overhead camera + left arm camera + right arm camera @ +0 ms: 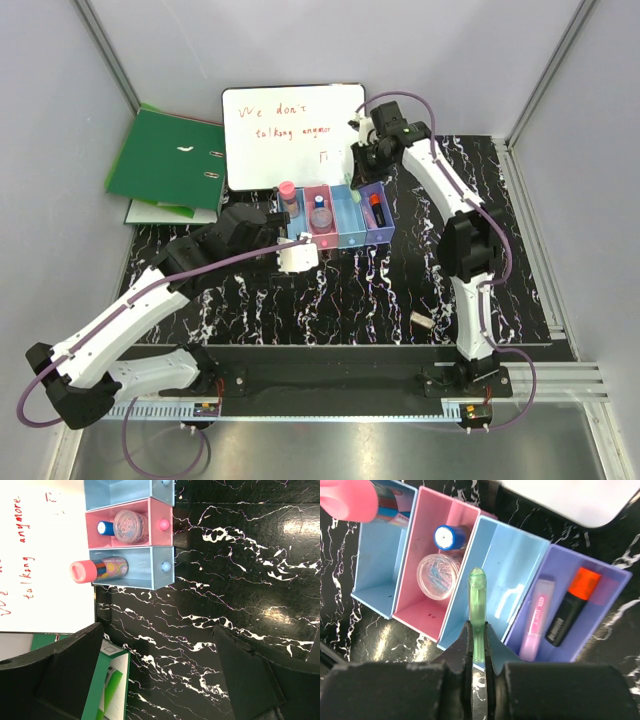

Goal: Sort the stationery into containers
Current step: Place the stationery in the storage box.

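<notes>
The containers [335, 218], four joined bins, stand in front of the whiteboard. My right gripper [478, 645] is shut on the green stick [477, 605] and holds it above the second light blue bin [515, 575], near its edge with the pink bin [427, 605]. The pink bin holds the blue-capped tube [446, 536] and the clear round pot [438, 576]. The purple bin [615, 585] holds the small pink bar [537, 617] and the red-and-black marker [572, 605]. The pink-capped cylinder [100, 570] stands in the first light blue bin. My left gripper [157, 672] is open and empty over the table, in front of the bins.
The whiteboard [290, 130] with red writing lies behind the bins. The green ring binder [165, 160] lies at the back left, and its edge shows by my left finger [107, 690]. A small pale object [421, 321] lies on the table near the right arm's base.
</notes>
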`<action>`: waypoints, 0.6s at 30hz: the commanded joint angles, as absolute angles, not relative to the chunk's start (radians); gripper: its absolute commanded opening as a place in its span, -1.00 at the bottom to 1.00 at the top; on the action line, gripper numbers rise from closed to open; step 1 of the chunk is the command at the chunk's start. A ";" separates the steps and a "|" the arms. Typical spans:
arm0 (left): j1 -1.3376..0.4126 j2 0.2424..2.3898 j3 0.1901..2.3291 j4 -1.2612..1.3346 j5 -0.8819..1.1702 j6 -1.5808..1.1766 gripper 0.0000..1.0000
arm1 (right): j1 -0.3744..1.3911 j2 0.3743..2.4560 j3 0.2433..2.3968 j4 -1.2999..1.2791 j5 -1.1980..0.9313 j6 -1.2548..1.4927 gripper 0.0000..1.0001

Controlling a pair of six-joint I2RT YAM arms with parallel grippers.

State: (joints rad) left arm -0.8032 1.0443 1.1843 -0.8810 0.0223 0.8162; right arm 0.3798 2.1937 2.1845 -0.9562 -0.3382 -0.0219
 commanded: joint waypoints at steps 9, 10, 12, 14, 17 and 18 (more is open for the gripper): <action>-0.804 1.029 1.189 -0.831 0.037 0.801 0.98 | 0.446 2.338 2.281 -0.953 -0.348 0.026 -1.00; -0.804 1.029 1.192 -0.830 0.040 0.799 0.98 | 0.446 2.342 2.281 -0.954 -0.339 0.023 -1.00; -0.804 1.025 1.195 -0.828 0.043 0.798 0.98 | 0.446 2.356 2.278 -0.948 -0.328 0.011 -1.00; -0.804 1.022 1.192 -0.825 0.049 0.795 0.98 | 0.446 2.368 2.273 -0.946 -0.308 0.005 -1.00; -0.804 1.017 1.180 -0.824 0.054 0.788 0.98 | 0.446 2.379 2.276 -0.943 -0.287 -0.031 -1.00; -0.804 1.014 1.177 -0.822 0.057 0.790 0.98 | 0.446 2.381 2.273 -0.943 -0.281 -0.034 -1.00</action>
State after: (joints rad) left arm -0.8032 1.0409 1.1843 -0.8692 0.0315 0.8066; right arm 0.4450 2.3676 2.2326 -0.9653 -0.3195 0.0025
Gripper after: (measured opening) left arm 0.987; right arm 0.101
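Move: The right gripper already holds the green highlighter over the box's empty light blue compartment, third from the left; its middle lies about 11 cm below that hand, 2 cm left and 1 cm back. The orange-capped marker lies some 5 cm to the hand's right, level with it ahead, and the clip tub 8 cm left and 2 cm back, both about 11 cm down. From the left gripper the compartment is some 21 cm ahead, 12 cm right and 19 cm below. Lower the right gripper about 7 cm towards the empty light blue compartment between the clip tub and the orange-capped marker, easing it some 3 cm left as it sinks and slowing near the end. Keep the fingers shut on the green highlighter and tip the hand just slightly, under 10 degrees. ##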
